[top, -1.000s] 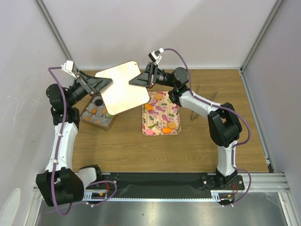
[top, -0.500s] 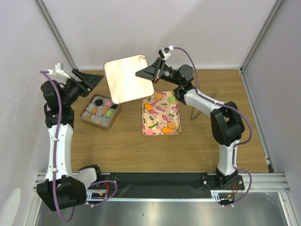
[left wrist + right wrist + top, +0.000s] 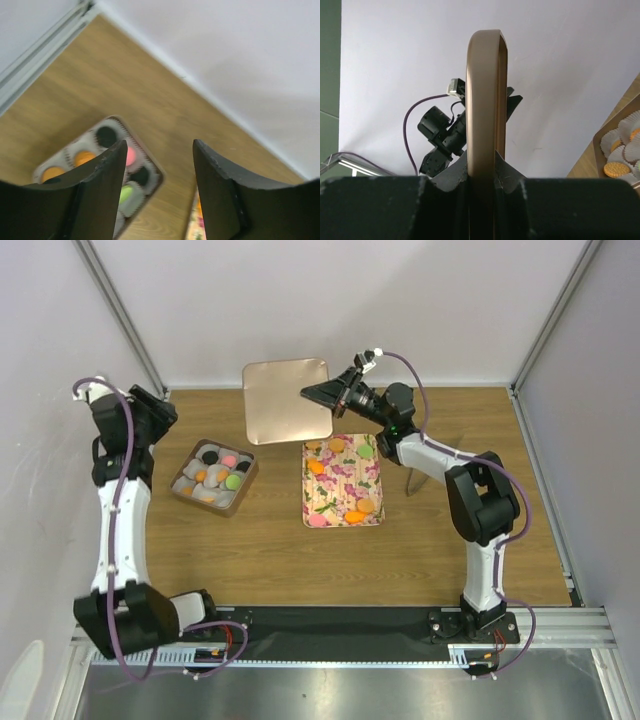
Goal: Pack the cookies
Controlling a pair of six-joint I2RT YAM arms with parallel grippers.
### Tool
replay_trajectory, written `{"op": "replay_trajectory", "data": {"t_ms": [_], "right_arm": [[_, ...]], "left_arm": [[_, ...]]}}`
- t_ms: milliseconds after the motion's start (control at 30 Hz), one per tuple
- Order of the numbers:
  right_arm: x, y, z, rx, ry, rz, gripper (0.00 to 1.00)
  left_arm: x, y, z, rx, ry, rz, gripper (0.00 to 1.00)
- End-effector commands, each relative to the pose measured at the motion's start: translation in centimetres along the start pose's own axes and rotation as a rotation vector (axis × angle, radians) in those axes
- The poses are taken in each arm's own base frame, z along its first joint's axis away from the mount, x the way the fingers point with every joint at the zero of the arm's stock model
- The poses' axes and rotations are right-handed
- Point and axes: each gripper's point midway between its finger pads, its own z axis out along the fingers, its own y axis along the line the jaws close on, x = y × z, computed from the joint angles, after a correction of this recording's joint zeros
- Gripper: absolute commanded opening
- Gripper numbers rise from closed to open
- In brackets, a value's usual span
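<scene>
The cookies lie in two places. Several orange, pink, green and black ones (image 3: 232,481) sit in white paper cups in a brown box (image 3: 243,492). Orange (image 3: 316,466), green (image 3: 366,451) and pink ones lie on the floral tray (image 3: 340,486). My right gripper (image 3: 318,395) is shut on the edge of a tan square lid (image 3: 286,402), held up at the back of the table; the right wrist view shows the lid edge-on (image 3: 486,100). My left gripper (image 3: 160,410) is open and empty, high at the far left. The box (image 3: 159,176) shows below its fingers (image 3: 102,185).
White walls close the back and both sides. A metal frame post (image 3: 115,310) runs close behind the left arm. The left arm (image 3: 440,131) shows behind the lid in the right wrist view. The tray's edge (image 3: 192,225) shows at the bottom of the left wrist view.
The left gripper has let go of the lid and pulled back to the far left. The right gripper has carried the lid back and to the right, off the box.
</scene>
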Motion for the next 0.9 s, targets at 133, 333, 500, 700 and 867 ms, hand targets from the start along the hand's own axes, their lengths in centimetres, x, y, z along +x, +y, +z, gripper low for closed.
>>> {"op": "replay_trajectory", "data": {"t_ms": [133, 333, 500, 700, 867], "right_arm": [[-0.6, -2.8, 1.5, -0.018, -0.045, 0.014, 0.0], [-0.3, -5.4, 1.5, 0.001, -0.024, 0.036, 0.0], [0.0, -6.8, 1.4, 0.016, -0.022, 0.042, 0.0], [-0.2, -7.9, 1.0, 0.015, -0.025, 0.056, 0.0], [-0.4, -8.3, 0.7, 0.016, -0.027, 0.055, 0.0]], "left_arm": [[1.7, 7.5, 4.6, -0.299, 0.037, 0.121, 0.55], [3.8, 11.4, 8.0, -0.393, 0.123, 0.114, 0.45], [6.0, 15.2, 9.5, -0.482, 0.202, 0.085, 0.36], [8.6, 18.1, 10.5, -0.53, 0.278, 0.06, 0.27], [11.1, 19.2, 12.0, -0.515, 0.344, 0.035, 0.21]]}}
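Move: For the empty left hand, the open cookie box is almost straight below: its middle lies about 29 cm down, 3 cm ahead and 4 cm to the right. The floral tray is some 35 cm to that hand's right, 3 cm ahead and 31 cm down. The right hand holds the lid; the box lies roughly 25 cm to this hand's left, level fore and aft, 32 cm below, and the tray 7 cm to its right, level, 35 cm down. Down steeply, some 23 cm, and about 10 cm to the left goes the left hand, towards the left side of the cookie box, tipping its fingers about 35 degrees more downward while they close most of the way on nothing. The right hand, still pinching the lid by its right-hand edge, lowers it about 10 cm with a little forward drift, tipping its far edge slightly down, and then all but stops. ##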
